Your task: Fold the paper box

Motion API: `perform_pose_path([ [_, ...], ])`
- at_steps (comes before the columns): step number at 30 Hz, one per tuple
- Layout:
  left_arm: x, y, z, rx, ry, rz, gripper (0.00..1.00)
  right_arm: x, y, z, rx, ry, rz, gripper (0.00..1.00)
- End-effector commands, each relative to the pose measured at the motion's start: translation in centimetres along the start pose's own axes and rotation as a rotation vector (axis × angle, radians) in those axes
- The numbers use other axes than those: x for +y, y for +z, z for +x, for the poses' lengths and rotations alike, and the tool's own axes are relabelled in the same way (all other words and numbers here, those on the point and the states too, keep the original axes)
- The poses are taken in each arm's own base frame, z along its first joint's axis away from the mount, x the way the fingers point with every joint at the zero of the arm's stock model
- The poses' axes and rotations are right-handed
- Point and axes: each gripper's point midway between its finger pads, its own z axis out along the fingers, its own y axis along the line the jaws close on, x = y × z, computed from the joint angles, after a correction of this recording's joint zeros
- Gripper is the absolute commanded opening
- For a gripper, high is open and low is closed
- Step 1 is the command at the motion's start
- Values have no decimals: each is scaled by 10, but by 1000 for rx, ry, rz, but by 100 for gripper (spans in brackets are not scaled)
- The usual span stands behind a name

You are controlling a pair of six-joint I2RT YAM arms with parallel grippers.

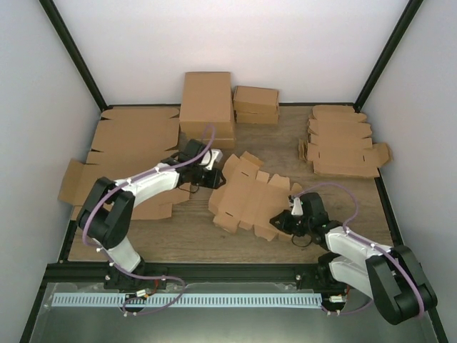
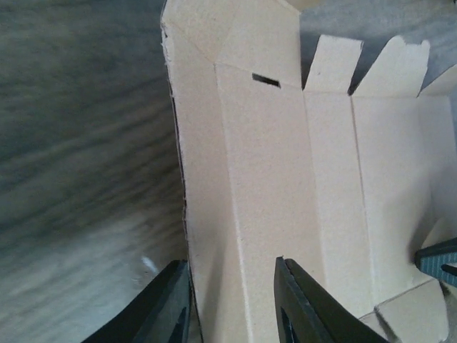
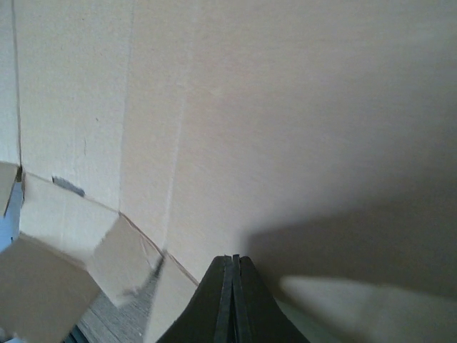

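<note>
The paper box [image 1: 246,193] lies mostly unfolded on the wooden table mid-scene, a brown die-cut with flaps. My left gripper [image 1: 213,177] is at its left edge. In the left wrist view the jaws [image 2: 230,263] stand apart and straddle the box's raised left strip [image 2: 207,179]: one finger outside the edge, the other on the inner panel. My right gripper [image 1: 280,220] is shut, its tips [image 3: 233,257] against the box's right panel [image 3: 285,107], with nothing between them. A dark part of it shows at the far right of the left wrist view [image 2: 439,261].
Two big folded boxes [image 1: 207,107] [image 1: 255,103] stand at the back. Large flat cardboard sheets [image 1: 132,143] cover the table's left side under the left arm. A stack of flat die-cuts [image 1: 343,146] lies at the back right. White walls close in on both sides.
</note>
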Motion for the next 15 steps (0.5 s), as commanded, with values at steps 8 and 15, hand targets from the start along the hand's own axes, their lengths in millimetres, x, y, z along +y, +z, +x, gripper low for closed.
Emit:
perform_pose_path([
  [8,-32,3,-1,-30,131,-188,19,-5,-4,9,17,36,3,1],
  [15,-36,2,3,6,163,-217,4,-3,-5,13,34,36,-10,1],
])
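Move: The left hand, about a third open, is already at the left edge of the unfolded paper box: that edge stands about 1 cm to its right and 2 cm below, roughly level with it fore and aft. The box's middle lies some 9 cm to this hand's right, 4 cm back and 5 cm below; the large closed box stands about 21 cm ahead and 5 cm to the left. From the right hand, the same left edge lies about 13 cm ahead, 16 cm to the left and 2 cm up. The left hand goes about 4 cm to the right and 2 cm back against the paper box's left edge while its fingers close from partly open to shut, pinching that edge between the tips; it rises about 1 cm late on and rolls some 10 degrees, its left side rising. The right hand, still shut, keeps its fingertips on the card near the box's right end and eases back only about 1 cm. ##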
